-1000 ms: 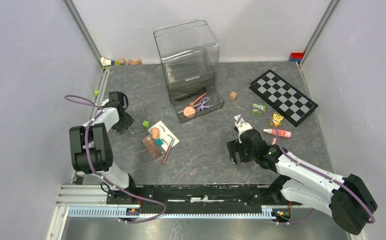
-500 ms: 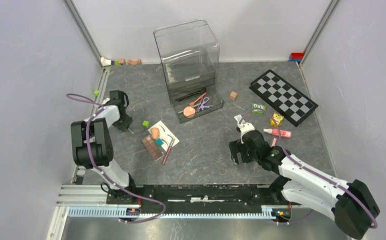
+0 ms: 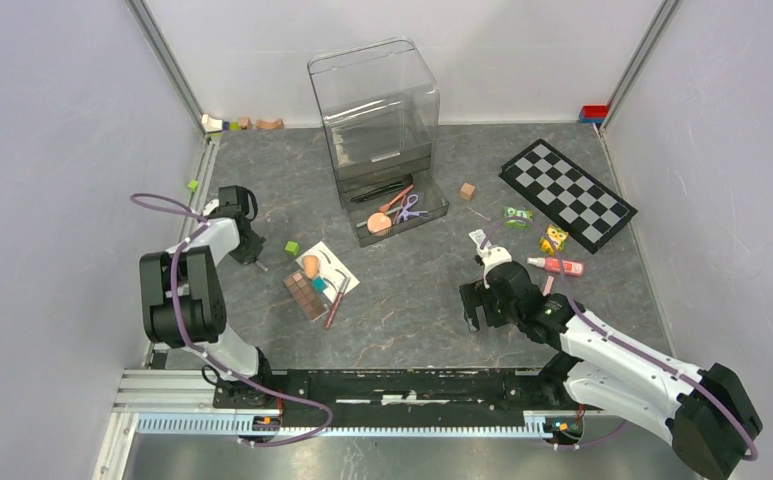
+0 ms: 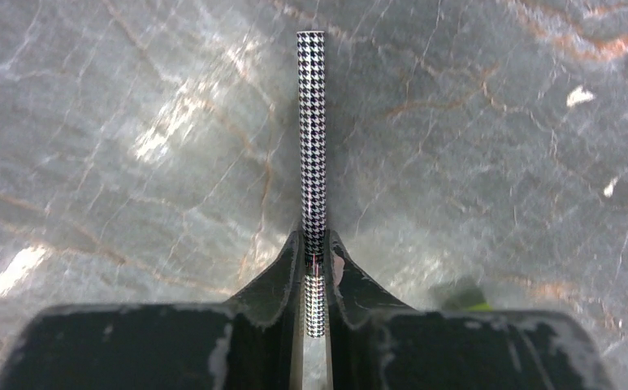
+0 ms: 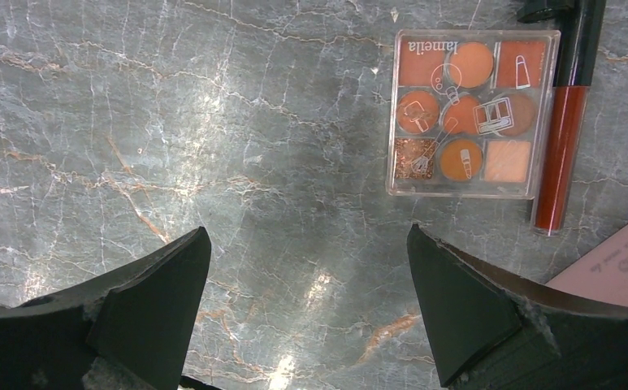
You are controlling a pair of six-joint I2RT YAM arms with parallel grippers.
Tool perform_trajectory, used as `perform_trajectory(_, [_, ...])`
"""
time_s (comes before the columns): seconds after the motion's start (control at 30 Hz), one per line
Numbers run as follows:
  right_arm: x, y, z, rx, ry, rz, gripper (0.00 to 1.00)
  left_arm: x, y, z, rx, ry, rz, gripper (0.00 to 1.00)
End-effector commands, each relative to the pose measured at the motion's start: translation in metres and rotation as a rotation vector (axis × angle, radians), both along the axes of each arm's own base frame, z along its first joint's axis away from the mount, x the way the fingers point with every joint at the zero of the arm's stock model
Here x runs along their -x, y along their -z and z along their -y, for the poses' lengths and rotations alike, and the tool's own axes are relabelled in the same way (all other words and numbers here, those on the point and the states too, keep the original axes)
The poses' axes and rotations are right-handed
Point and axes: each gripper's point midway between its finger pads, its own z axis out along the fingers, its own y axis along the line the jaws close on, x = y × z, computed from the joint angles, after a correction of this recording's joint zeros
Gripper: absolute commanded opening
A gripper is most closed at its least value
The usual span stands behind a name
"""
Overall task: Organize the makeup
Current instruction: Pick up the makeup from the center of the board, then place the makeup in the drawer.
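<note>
My left gripper (image 4: 315, 252) is shut on a thin black-and-white houndstooth pencil (image 4: 312, 138), which sticks out ahead of the jaws low over the grey floor. From above, that gripper (image 3: 253, 254) sits at the left, just left of a green cube (image 3: 291, 248). A brown eyeshadow palette (image 3: 307, 293), a white card (image 3: 330, 262) with a peach sponge (image 3: 311, 265) and a red stick (image 3: 338, 299) lie mid-floor. My right gripper (image 3: 474, 306) stands open over bare floor; its wrist view shows another palette (image 5: 469, 114) and a red lip gloss (image 5: 562, 154) ahead of the gripper (image 5: 307, 236). A pink tube (image 3: 559, 265) lies to its right.
A clear organizer (image 3: 377, 110) stands at the back, its drawer (image 3: 440, 210) pulled out with brushes, scissors and a sponge inside. The checkerboard (image 3: 566, 194), a brown cube (image 3: 468, 190), a yellow toy (image 3: 554, 238) and a green item (image 3: 518, 214) lie at the right.
My left gripper's jaws have closed on the houndstooth pencil. The right arm has shifted slightly, its jaws still wide.
</note>
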Motion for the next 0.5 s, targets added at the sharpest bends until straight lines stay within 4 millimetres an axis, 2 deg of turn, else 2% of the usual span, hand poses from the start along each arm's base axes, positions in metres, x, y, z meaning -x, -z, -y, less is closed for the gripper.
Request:
perform_trajectory(0.0, [-0.002, -0.002, 0.004, 0.005, 0.019, 0.017, 0.98, 0.001, -0.043, 0.007, -0.025, 0.025, 0.129, 0.02])
perform_trajectory(0.2, [-0.004, -0.005, 0.003, -0.004, 0.027, 0.027, 0.98, 0.021, -0.116, 0.028, -0.106, 0.106, 0.299, 0.02])
perform_trajectory(0.23, [-0.004, -0.005, 0.003, -0.004, 0.029, 0.029, 0.98, 0.023, -0.131, 0.046, -0.114, 0.165, 0.348, 0.02])
perform_trajectory(0.33, [-0.006, -0.007, 0.003, -0.011, 0.039, 0.039, 0.98, 0.032, -0.168, 0.082, -0.157, 0.304, 0.456, 0.02])
perform_trajectory(0.47, [-0.008, -0.010, 0.004, -0.017, 0.053, 0.056, 0.98, 0.047, -0.194, 0.126, -0.191, 0.472, 0.526, 0.02])
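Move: The houndstooth stick is already pinched in the left fingers, just above the table. The organizer's open drawer lies about 31 cm to this hand's right and 11 cm farther out, at about its height. Nearer, the green cube is some 8 cm right and 3 cm ahead, the peach sponge 11 cm right and about 1 cm back, and the brown palette 11 cm right and 9 cm back. From the right hand the drawer is roughly 24 cm ahead and 17 cm left. Keep the left gripper shut on the houndstooth stick and lift it off the table, nearly straight up at first, then swing it right, about 18 cm up and 11 cm right in all, drawing back slightly. Go towards the drawer's side and come high over the peach sponge, tipping the fingers outward some 30 degrees while turning the hand clockwise. ##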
